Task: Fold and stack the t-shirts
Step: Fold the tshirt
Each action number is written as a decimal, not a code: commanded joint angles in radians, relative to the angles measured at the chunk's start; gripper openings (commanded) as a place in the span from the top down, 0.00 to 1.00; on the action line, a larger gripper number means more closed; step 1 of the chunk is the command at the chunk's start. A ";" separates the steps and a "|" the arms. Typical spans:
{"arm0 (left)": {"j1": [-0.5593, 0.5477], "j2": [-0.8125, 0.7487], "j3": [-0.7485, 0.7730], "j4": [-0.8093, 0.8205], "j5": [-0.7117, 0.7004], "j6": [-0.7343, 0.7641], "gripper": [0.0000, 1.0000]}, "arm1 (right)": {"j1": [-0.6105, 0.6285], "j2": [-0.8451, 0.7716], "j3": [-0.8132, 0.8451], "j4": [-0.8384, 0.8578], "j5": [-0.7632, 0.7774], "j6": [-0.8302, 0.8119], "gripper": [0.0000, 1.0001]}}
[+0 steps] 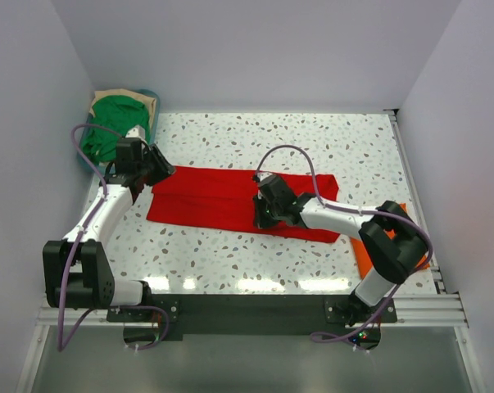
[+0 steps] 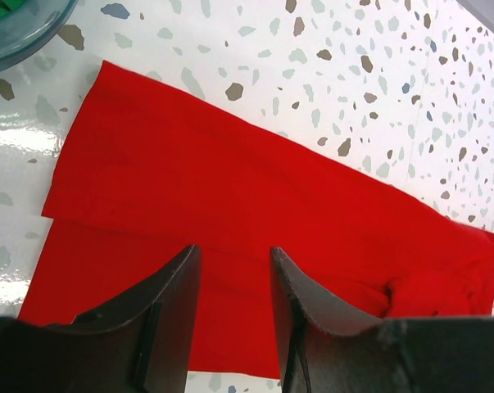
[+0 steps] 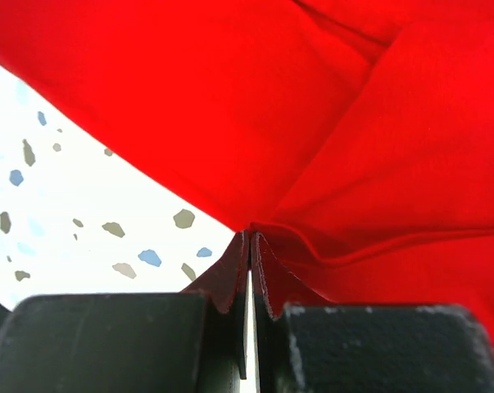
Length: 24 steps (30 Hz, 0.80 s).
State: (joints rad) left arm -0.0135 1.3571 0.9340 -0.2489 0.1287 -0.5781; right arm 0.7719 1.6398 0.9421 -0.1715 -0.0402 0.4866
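The red t-shirt [image 1: 218, 199] lies folded into a long strip across the middle of the table. My left gripper [image 1: 161, 169] hovers open and empty over its left end; in the left wrist view the gripper [image 2: 234, 254] has red cloth [image 2: 230, 180] showing between its spread fingers. My right gripper [image 1: 261, 218] is at the shirt's near edge, shut on a pinch of red cloth [image 3: 328, 147], as the right wrist view of the gripper [image 3: 252, 236] shows. An orange shirt [image 1: 364, 258] lies at the right, partly under the right arm. Green [image 1: 115, 121] and tan [image 1: 136, 98] shirts sit in the basket.
The teal basket [image 1: 155, 115] stands at the back left corner, just behind the left gripper; its rim shows in the left wrist view [image 2: 25, 33]. White walls close in the table on the left, back and right. Speckled tabletop [image 1: 312, 143] lies behind the red shirt.
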 commanded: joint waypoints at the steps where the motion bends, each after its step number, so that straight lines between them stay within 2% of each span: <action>1: -0.003 -0.023 -0.008 0.022 0.020 0.030 0.56 | 0.001 0.028 0.032 -0.006 0.022 -0.008 1.00; 6: -0.003 -0.007 -0.006 0.022 0.022 0.029 0.56 | 0.001 0.061 0.079 -0.028 0.034 -0.017 0.96; 9: -0.003 0.004 -0.006 0.023 0.026 0.024 0.56 | 0.001 0.045 0.077 -0.029 0.029 0.003 0.75; 10: -0.003 0.008 -0.004 0.025 0.029 0.023 0.56 | 0.001 0.031 0.070 -0.029 0.033 0.009 0.61; 11: -0.005 0.013 -0.006 0.030 0.035 0.020 0.55 | 0.001 0.016 0.064 -0.039 0.037 0.015 0.54; 12: -0.006 0.017 -0.004 0.034 0.035 0.020 0.55 | 0.000 -0.032 0.057 -0.052 0.083 0.033 0.43; 13: -0.020 0.031 0.003 0.033 0.034 0.021 0.55 | 0.000 -0.056 0.054 -0.092 0.121 0.041 0.39; 15: -0.045 0.046 0.011 0.016 0.012 0.021 0.55 | -0.006 -0.141 0.046 -0.137 0.216 0.076 0.35; 18: -0.133 0.072 0.002 0.002 -0.052 0.008 0.55 | -0.025 -0.234 0.026 -0.242 0.307 0.145 0.33; 19: -0.179 0.074 -0.015 0.002 -0.076 -0.006 0.55 | -0.037 -0.251 0.018 -0.255 0.318 0.159 0.33; 24: -0.252 0.083 -0.090 0.054 -0.126 -0.063 0.60 | -0.103 -0.313 -0.086 -0.249 0.309 0.201 0.33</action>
State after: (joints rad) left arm -0.2417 1.4345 0.8806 -0.2401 0.0639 -0.5999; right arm 0.7029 1.3235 0.9161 -0.3660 0.2199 0.6285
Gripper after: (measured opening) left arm 0.416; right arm 0.672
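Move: At the shut right fingertips lies the near edge of the red t-shirt, about 1 cm below; its middle is some 6 cm ahead and 5 cm left, its right end about 23 cm right and 5 cm ahead. The t-shirt's middle lies roughly 23 cm right, 5 cm back and 11 cm below the open left hand, and the basket some 16 cm left and 17 cm ahead of the left hand. Setting the pinched fold down on the near edge, the right hand sinks about 1 cm, opens and lets go, then lifts some 9 cm off the cloth while swinging about 7 cm right and turning 20 degrees clockwise. Late on, the left hand, still half open, sets off some 7 cm right, also sinking 5 cm and drawing back a little, towards the t-shirt's middle. ##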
